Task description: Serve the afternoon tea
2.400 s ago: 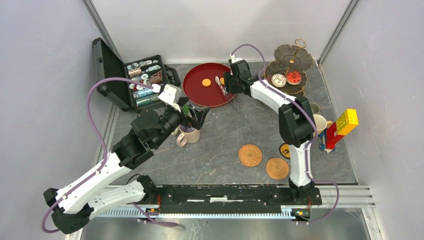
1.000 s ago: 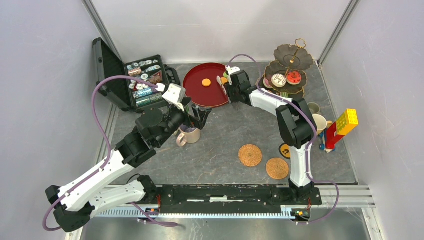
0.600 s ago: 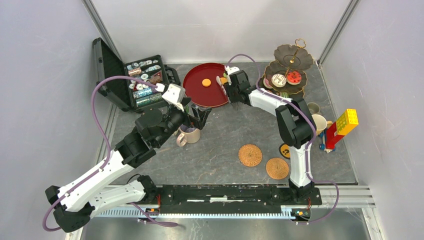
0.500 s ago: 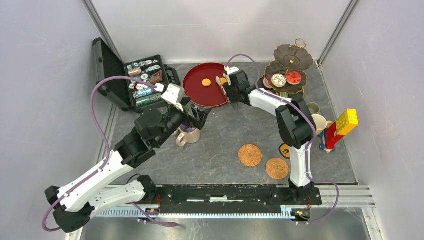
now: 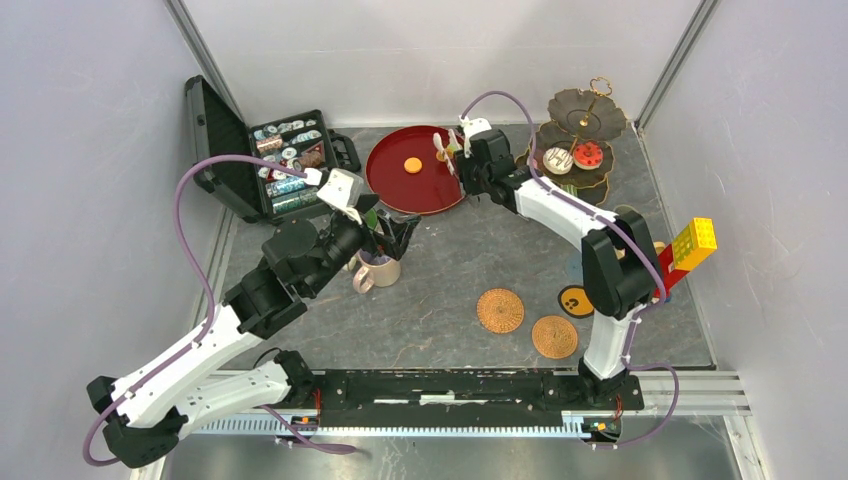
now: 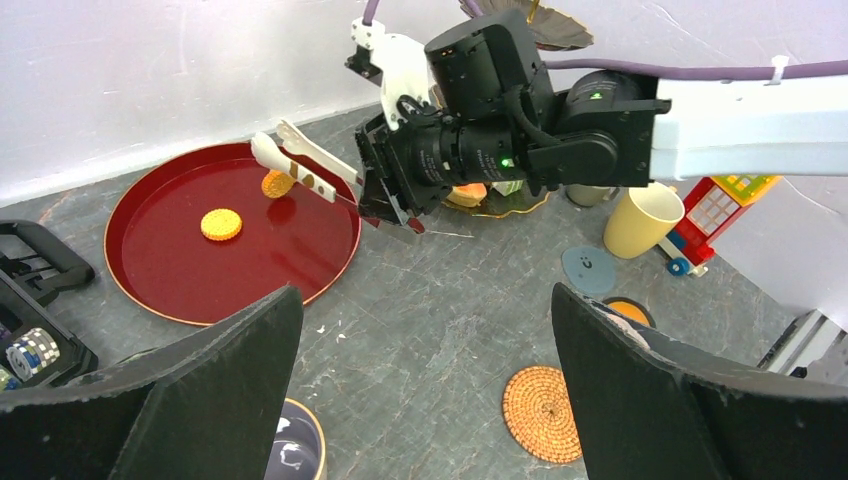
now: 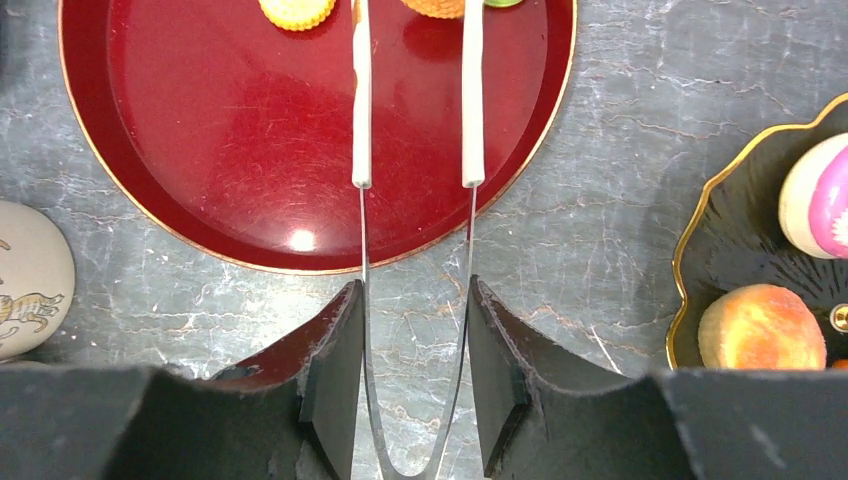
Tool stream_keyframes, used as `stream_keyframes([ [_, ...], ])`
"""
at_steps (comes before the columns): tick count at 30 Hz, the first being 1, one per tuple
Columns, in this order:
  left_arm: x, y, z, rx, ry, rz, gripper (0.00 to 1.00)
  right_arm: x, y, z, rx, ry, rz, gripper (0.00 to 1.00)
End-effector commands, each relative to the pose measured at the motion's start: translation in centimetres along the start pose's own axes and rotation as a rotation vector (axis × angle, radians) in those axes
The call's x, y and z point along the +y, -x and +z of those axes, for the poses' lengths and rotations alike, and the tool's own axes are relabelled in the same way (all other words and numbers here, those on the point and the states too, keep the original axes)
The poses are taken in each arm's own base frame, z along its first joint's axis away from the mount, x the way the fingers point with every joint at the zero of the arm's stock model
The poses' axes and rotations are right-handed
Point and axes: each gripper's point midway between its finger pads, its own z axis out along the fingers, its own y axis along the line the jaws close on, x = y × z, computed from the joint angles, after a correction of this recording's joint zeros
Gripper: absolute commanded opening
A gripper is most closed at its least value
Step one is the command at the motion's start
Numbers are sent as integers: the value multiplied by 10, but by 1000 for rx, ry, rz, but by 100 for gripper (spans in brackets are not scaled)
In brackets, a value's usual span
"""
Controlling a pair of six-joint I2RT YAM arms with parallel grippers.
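Observation:
My right gripper (image 7: 415, 300) is shut on metal tongs (image 7: 362, 110) with white tips. The tongs (image 6: 300, 170) are open just above an orange cake (image 6: 277, 183) on the red tray (image 5: 390, 195). A flat orange cake (image 5: 412, 165) lies on the tray. The dark three-tier stand (image 5: 580, 135) at the back right carries a white cake (image 5: 558, 160) and a red one (image 5: 588, 154). Its lowest tier (image 7: 700, 260) holds a pink-white cake (image 7: 815, 195) and a peach one (image 7: 760, 325). My left gripper (image 5: 395, 235) hangs open over the beige mug (image 5: 378, 270).
An open black case (image 5: 290, 165) of small items stands at the back left. Two woven coasters (image 5: 500, 310) (image 5: 554, 336) and a dark smiley coaster (image 5: 575, 298) lie in front. A yellow mug (image 6: 643, 220) and a block toy (image 5: 685, 255) stand on the right.
My right arm's elbow has swung out to the right and its wrist has risen towards the back, lifting the tongs. The left arm has barely moved.

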Motion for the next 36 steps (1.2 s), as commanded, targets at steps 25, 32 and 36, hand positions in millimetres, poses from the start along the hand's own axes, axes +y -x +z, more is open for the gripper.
stream_keyframes([
  [25,-4,15,-3,-46,-16,-12,100,12,-5,45,22,-4,111,5],
  [32,-3,13,-2,-41,-12,-9,100,13,-9,63,11,-5,90,26],
  [36,-3,12,-1,-38,-9,-8,100,15,-7,70,1,2,70,45],
])
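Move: The right hand still has the tongs, reaching forward over the red tray with their white tips ahead of it. The orange cookie, seemingly just clear of the tray, is about 13 cm ahead, 4 cm to its left and 9 cm below. The green cookie lies some 17 cm ahead and 2 left, the yellow cookie about 12 ahead and 10 left, both 12 below. For the left hand, the orange cookie is roughly 28 cm ahead, 6 right and 33 below. Keeping its grip on the tongs, the right hand first lifts and draws back a centimetre or so, then dips about 7.5 cm towards the tray, edging forward and left to bring the tongs down around the orange cookie again. The wrist tips down by under 10 degrees; the gripper opening stays as it was, and the hand is still easing forward at the end. ##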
